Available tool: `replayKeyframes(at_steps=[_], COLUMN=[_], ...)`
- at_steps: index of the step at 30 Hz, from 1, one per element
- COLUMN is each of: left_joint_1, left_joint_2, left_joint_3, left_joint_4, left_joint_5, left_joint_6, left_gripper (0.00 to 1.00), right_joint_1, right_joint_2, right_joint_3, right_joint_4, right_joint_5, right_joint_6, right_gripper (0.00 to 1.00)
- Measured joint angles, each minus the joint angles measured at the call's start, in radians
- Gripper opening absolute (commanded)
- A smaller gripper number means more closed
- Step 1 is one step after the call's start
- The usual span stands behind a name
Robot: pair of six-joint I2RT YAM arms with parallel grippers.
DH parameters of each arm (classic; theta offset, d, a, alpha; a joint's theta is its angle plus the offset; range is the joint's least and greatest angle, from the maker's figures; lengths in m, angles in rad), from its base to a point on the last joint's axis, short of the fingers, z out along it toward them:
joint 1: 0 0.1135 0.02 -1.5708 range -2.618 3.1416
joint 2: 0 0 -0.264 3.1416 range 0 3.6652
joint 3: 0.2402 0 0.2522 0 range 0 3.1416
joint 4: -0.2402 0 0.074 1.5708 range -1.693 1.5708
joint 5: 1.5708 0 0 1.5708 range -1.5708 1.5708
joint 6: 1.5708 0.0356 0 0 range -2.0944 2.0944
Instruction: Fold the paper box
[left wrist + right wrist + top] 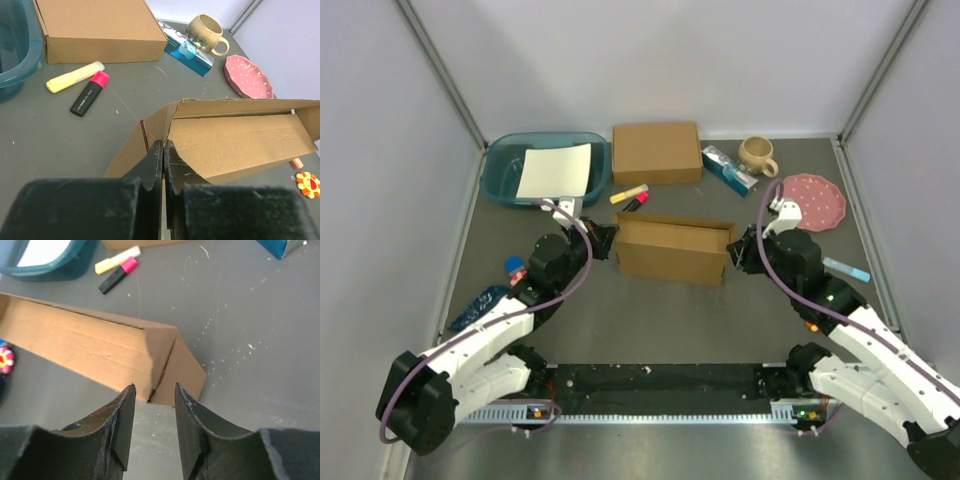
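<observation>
The paper box (675,250) is held up partly folded over the middle of the table, brown cardboard with its long walls raised and its end flaps loose. My left gripper (603,240) is at its left end. In the left wrist view that gripper (164,146) is shut on the edge of a cardboard end flap of the paper box (235,140). My right gripper (742,246) is at the right end. In the right wrist view it (154,390) is open, with the box's (90,347) slanted end flap just beyond its fingertips and nothing between them.
A smaller closed cardboard box (656,152) sits behind, with a yellow highlighter (629,192) and a pink one (638,202) in front of it. A teal basin (505,175) holding white paper is back left. A blue carton (728,170), mug (757,155) and pink plate (814,200) are back right.
</observation>
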Motion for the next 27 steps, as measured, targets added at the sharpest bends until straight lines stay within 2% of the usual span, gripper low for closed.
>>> replayKeyframes(at_steps=[5,7,11,15,27], left_joint_1=[-0.006,-0.006,-0.011,-0.012,-0.013], left_joint_2=[0.011,0.011,0.011,0.011,0.016], left_joint_3=[0.007,0.008,0.008,0.009,0.023], left_joint_4=[0.000,0.001,0.000,-0.002,-0.023], left_joint_5=[-0.008,-0.010,-0.016,-0.019,-0.019], left_joint_6=[0.000,0.000,0.000,0.000,0.000], left_gripper=[0.00,0.00,0.00,0.00,0.00], right_joint_1=[0.000,0.003,0.022,0.041,0.065], right_joint_2=[-0.055,-0.074,-0.070,0.024,0.188], right_joint_3=[0.045,0.063,0.074,0.097,0.067], right_joint_4=[-0.039,-0.035,-0.013,0.026,0.153], right_joint_5=[-0.054,-0.082,-0.138,-0.182,-0.135], right_joint_6=[0.002,0.004,-0.002,-0.014,-0.049], right_gripper=[0.34,0.28,0.08,0.01,0.00])
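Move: The right hand stands half open at the right end of the paper box; the box's middle lies about 12 cm to its left, 1 cm ahead and 4 cm lower. From the right hand, the black marker is some 12 cm ahead and 22 cm left, the blue packet about 20 cm ahead and 1 cm left, and the plate 13 cm ahead and 17 cm right. For the left hand, at the other end, the box's middle is roughly 12 cm right, level fore and aft. Up about 5 cm and slightly back, the right hand clears the box's right end, then swings left and comes down and forward over the right part of the top panel, ending about 6 cm left of where it began. Its fingers shut on nothing on the way and the hand turns some 10 degrees counter-clockwise. The left hand stays with shut tips at the box's left edge. ##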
